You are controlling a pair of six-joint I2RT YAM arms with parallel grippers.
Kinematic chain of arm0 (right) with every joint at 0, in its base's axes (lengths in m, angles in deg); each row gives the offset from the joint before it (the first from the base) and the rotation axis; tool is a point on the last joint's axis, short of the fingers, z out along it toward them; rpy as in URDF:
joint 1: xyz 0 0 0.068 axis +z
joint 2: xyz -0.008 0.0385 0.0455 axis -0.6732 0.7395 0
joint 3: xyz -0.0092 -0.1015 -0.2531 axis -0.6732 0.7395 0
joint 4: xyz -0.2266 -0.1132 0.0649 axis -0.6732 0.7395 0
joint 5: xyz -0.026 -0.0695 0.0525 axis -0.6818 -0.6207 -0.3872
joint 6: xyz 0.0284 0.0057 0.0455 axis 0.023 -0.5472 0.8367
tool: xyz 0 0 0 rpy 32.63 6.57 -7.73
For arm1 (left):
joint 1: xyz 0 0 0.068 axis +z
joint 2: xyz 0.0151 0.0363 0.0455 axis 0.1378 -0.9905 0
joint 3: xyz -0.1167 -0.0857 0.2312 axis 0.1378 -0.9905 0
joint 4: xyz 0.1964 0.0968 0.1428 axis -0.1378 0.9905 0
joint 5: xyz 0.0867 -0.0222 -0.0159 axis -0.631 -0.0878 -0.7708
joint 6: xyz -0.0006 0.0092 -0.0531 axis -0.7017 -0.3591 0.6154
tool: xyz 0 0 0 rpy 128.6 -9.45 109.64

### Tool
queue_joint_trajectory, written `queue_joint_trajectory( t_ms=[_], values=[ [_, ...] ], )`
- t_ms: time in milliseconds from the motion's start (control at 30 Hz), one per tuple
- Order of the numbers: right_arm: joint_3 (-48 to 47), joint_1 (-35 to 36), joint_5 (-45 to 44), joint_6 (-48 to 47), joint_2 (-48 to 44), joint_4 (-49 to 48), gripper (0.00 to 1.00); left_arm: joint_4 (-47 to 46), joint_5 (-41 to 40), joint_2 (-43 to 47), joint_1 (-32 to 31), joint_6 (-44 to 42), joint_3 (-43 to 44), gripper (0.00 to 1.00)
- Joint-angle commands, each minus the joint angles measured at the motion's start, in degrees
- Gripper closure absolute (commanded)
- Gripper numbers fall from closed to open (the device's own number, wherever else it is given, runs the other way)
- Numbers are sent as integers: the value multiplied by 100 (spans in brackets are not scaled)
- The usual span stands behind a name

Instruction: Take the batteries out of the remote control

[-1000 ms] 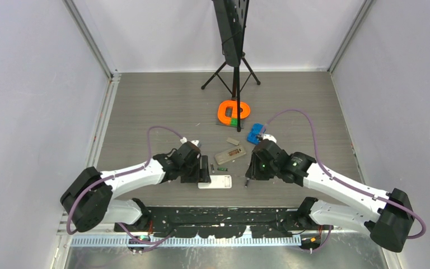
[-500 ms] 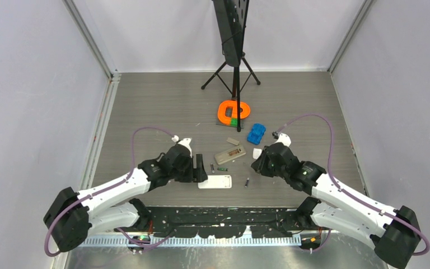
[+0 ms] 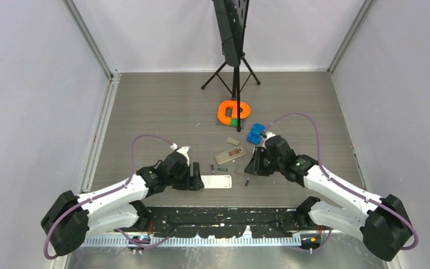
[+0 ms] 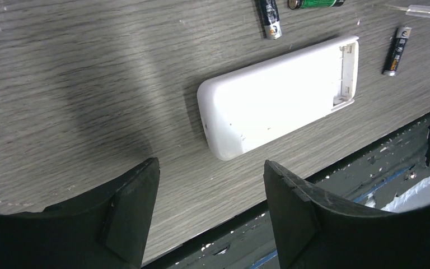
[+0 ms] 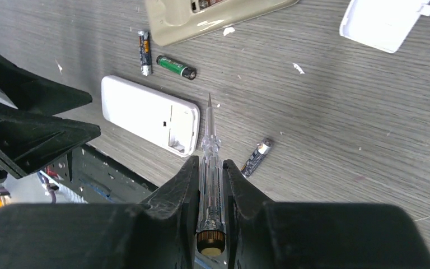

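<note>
The white remote [image 3: 215, 181] lies face down near the table's front edge, and the open battery bay [image 4: 344, 73] at its right end is empty. Three batteries lie loose on the table: a dark one [image 4: 270, 17] and a green one [image 4: 316, 3] beyond the remote, and another dark one [image 4: 396, 51] to its right. My left gripper [image 4: 210, 165] hovers open just off the remote's left end and holds nothing. My right gripper [image 5: 210, 163] is shut on a clear-handled stick tool [image 5: 209, 126]. The tool's metal tip points down beside the remote's right end.
A beige remote [image 3: 230, 154] with its bay open lies behind the batteries. Near it are a small beige cover [image 3: 233, 141] and a white cover [image 5: 383, 19]. A blue block [image 3: 255, 133], an orange ring [image 3: 234, 111] and a black tripod stand [image 3: 235, 67] are farther back. The black rail [image 3: 224, 216] runs along the near edge.
My left gripper has drawn back from over the white remote towards its left end. The right gripper swung away and back with the tool. The remote and batteries have not moved.
</note>
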Motion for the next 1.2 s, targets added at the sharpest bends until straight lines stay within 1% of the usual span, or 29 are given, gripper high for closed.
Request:
queue_joint_trajectory(
  t_ms=[0, 133, 367, 433, 533, 567, 700, 867, 1033, 1167],
  values=[
    [-354, -111, 299, -372, 106, -174, 100, -319, 236, 127, -26, -83, 1, 30],
    [-282, -206, -191, -303, 67, -233, 100, -319, 164, 127, -32, -45, -34, 31],
    [-143, -440, -515, -136, -165, -243, 100, -296, 187, 4, -35, -43, 24, 34],
    [-162, -489, -796, -16, -187, -85, 100, -276, 105, -22, -35, -46, 42, 34],
    [-255, -561, -1607, 283, -136, 375, 100, -241, 8, -58, -35, -16, 102, 34],
    [-276, -597, -1724, 337, -116, 503, 100, -224, -23, -80, -35, -11, 118, 34],
    [-234, -660, -1817, 612, -191, 594, 100, 19, -185, -138, -35, -3, 253, 33],
    [-47, -665, -1868, 812, -539, 641, 100, 300, -241, -229, -35, -15, 364, 32],
    [112, -665, -1953, 986, -857, 659, 100, 374, -237, -295, -35, 32, 450, 32],
    [172, -665, -2266, 1170, -1079, 663, 99, 375, -237, -350, -35, 38, 473, 32]
  ],
)
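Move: Some 6 cm ahead and 6 cm to the right of the right hand, which already holds the screwdriver, lies the white battery cover, about 8 cm below. From that same hand the white remote is roughly 12 cm to the left and 5 cm back, the loose black battery 5 cm back and 1 cm right, and the beige remote 6 cm ahead and 6 cm left. The left hand has the cover about 25 cm to its right and 9 cm ahead. Carrying the screwdriver away from the white remote, the right hand goes forward about 3.5 cm while easing right, then sweeps on to the right, some 7 cm in all and nearly level. The wrist turns about 25 degrees clockwise, swinging the tip round towards the white cover; the fingers keep their hold on the handle. ##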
